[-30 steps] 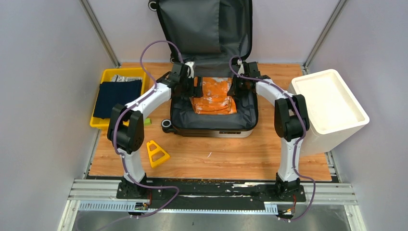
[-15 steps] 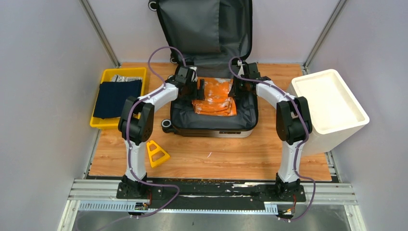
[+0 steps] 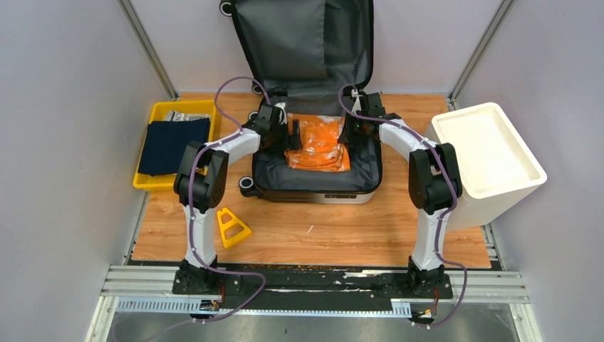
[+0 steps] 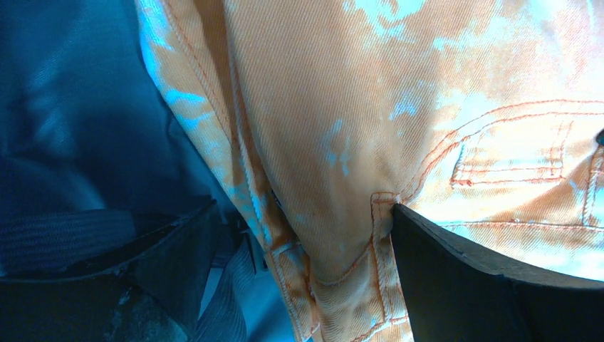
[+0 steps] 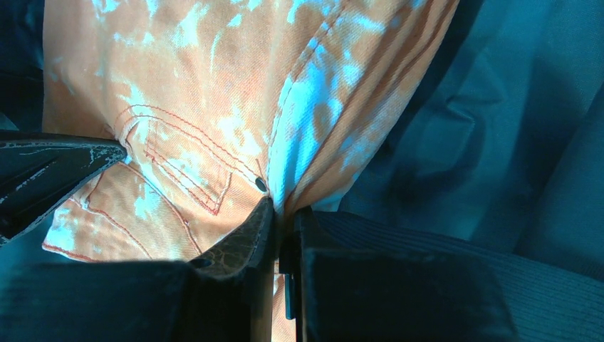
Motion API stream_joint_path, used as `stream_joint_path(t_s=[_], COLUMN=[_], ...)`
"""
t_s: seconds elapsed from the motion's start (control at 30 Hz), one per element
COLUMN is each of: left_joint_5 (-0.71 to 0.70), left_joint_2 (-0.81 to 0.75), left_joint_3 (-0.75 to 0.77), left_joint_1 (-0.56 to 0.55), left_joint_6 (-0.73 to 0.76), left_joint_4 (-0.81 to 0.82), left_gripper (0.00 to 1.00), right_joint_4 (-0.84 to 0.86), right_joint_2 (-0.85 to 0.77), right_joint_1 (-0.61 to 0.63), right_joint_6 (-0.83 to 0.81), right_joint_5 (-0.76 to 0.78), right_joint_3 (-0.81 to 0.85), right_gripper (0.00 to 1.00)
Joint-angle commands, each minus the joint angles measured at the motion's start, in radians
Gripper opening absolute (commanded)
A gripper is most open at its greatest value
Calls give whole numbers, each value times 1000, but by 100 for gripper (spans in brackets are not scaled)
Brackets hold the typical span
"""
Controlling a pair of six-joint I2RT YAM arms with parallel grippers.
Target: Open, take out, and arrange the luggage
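Note:
The luggage lies open at the back middle of the table, its dark-lined lid propped against the rear wall. A folded orange garment with pale bleached patches lies in the lower half. My left gripper is at the garment's left edge. In the left wrist view this gripper is open wide, the garment's edge between its fingers and the right finger touching the cloth. My right gripper is at the garment's right edge, and in its wrist view it is shut on a raised fold of the orange cloth.
A yellow tray at the left holds a folded navy cloth. A tall white bin stands at the right edge. A small yellow triangular piece lies on the wood in front of the suitcase. Dark straps and lining surround the garment.
My left arm has mainly moved down, its gripper lowered at the garment's left edge. The right gripper has stayed pinched on the cloth.

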Motion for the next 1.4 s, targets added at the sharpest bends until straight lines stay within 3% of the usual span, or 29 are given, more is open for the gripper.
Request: stream_joint_path(t_s=[0.0, 0.3, 0.43, 0.6, 0.7, 0.77, 1.0, 1.2, 1.3, 1.37], left_joint_5=[19, 130, 153, 127, 113, 120, 133, 125, 112, 105], left_joint_2=[9, 50, 38, -31, -69, -85, -114, -114, -108, -102], left_joint_3=[-21, 0, 33, 90, 116, 134, 145, 141, 137, 138], left_joint_1=[18, 18, 18, 9, 8, 7, 5, 6, 5, 5], left_joint_6=[4, -15, -9, 38, 59, 64, 68, 90, 96, 101], left_joint_4=[99, 147, 114, 23, -3, -23, -47, -69, -73, -81], left_gripper=[94, 80, 57, 48, 31, 27, 25, 17, 15, 15], right_joint_4=[40, 42, 45, 49, 66, 72, 96, 87, 19, -14], right_joint_2=[-37, -29, -36, -53, -83, -94, -93, -69, -70, -86], right_joint_1=[-2, -2, -1, 2, 16, 30, 43, 46, 47, 46], right_joint_6=[0, 9, 21, 43, 49, 46, 66, 72, 77, 86], right_joint_5=[-13, -30, -13, 14, 7, 15, 21, 26, 128, 199], right_joint_3=[7, 14, 11, 20, 20, 26, 38, 35, 49, 48], right_gripper=[0, 0, 0, 0, 2, 4, 18, 43, 59, 63])
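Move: The orange shorts lie in the open suitcase, their middle about 6 cm to the left hand's right, 1 cm ahead and 2 cm below; its open fingers straddle their left edge. The suitcase's front rim is roughly 14 cm back and 5 cm right, and the navy cloth in the yellow tray some 30 cm left, level with the hand. From the right hand, still pinching their right edge, the shorts' middle is about 6 cm left, level and 3 cm below. Left fingers edge right, pinch the shorts' left edge and lift about 4 cm; right hand rises 2 cm, opening. ##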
